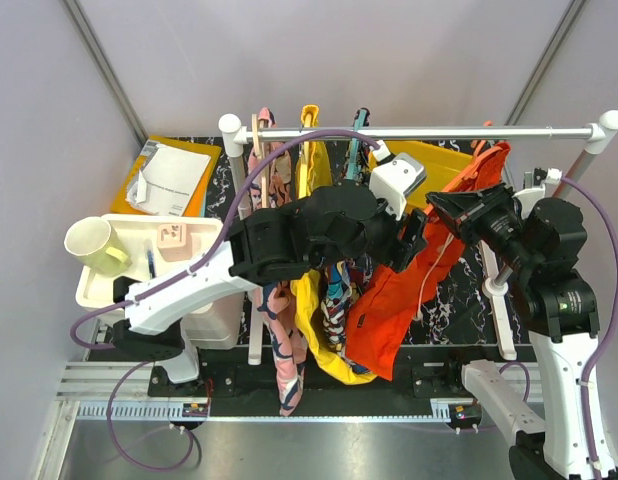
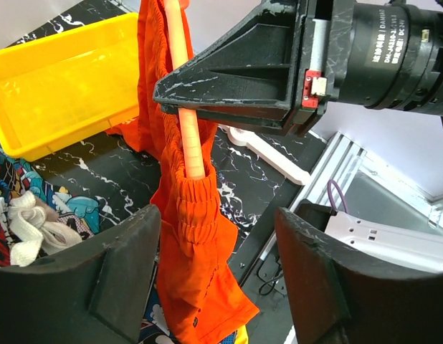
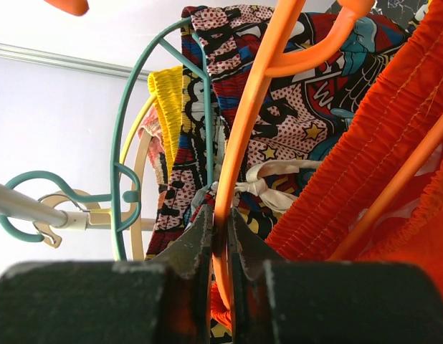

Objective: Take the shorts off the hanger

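Observation:
The orange-red shorts (image 1: 394,300) hang by their elastic waistband from the slim orange hanger (image 2: 187,122), one end of the hanger bar poking into the waistband. My right gripper (image 1: 439,207) is shut on the hanger's thin arm (image 3: 243,136); its jaws (image 3: 221,236) pinch the plastic. In the left wrist view it clamps the bar from the right (image 2: 229,86). My left gripper (image 2: 218,276) is open, and the lower part of the shorts (image 2: 196,244) hangs between its fingers without touching them. It shows beside the shorts in the top view (image 1: 414,243). The shorts fill the right of the right wrist view (image 3: 365,165).
A white rail (image 1: 429,131) carries a teal hanger (image 3: 121,136), a pale wooden hanger (image 3: 139,186), patterned garments (image 3: 293,100) and a yellow garment (image 1: 314,330). A yellow bin (image 2: 56,79) lies on the marbled mat. A white tray (image 1: 109,290) with a mug (image 1: 94,245) stands at the left.

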Motion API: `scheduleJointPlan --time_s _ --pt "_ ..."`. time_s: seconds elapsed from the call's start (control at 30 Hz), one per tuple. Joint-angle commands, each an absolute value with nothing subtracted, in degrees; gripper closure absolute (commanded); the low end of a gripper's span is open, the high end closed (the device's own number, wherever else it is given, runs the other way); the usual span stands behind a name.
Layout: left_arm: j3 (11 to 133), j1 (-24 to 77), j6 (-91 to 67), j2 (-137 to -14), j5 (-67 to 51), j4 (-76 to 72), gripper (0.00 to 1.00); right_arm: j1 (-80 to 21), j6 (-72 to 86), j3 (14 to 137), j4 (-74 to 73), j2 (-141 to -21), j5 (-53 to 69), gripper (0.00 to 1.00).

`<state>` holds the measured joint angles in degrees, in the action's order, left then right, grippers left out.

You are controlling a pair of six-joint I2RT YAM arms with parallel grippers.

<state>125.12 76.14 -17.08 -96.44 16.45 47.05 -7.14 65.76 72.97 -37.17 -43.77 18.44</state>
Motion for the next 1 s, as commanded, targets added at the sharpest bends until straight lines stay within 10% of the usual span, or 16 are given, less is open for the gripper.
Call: scheduleJointPlan --time_s 0.0,0.63,0.97 --pt "127.71 75.94 -17.75 -96.15 15.2 45.88 0.36 -7.38 63.81 75.67 -32.96 -42.45 16.88 1.0" --pt "131.05 73.65 -17.31 -99.93 14.33 45.7 0.54 -7.38 65.39 74.62 -32.78 -41.13 18.37 1.0" --pt "129.9 73.56 -16.44 -99.67 13.27 45.79 0.83 -7.3 67.41 74.44 -31.29 -41.92 19.16 1.0"
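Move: The orange shorts' waistband, at its near end on the orange hanger, lies about 3 cm ahead of the open left hand, 2 cm to its right and 1 cm below. The patterned shorts hang some 12 cm to the left hand's left, level with it ahead and well below; the rail crosses roughly 20 cm straight ahead of it, slightly above. From the right hand, already pinching the hanger, that waistband end lies about 5 cm back, 1 cm left and 2 cm below. The left hand edges forward about 2 cm and a little over 1 cm to its right, rising slightly before sinking back, to bring its fingertips to either side of the waistband where the hanger runs into the cloth, then goes on closing from roughly two thirds open to a fifth until they pinch the gathered edge just below the right fingers. The right hand keeps its shut grip on the hanger arm and eases it back and up by about 1 cm. ##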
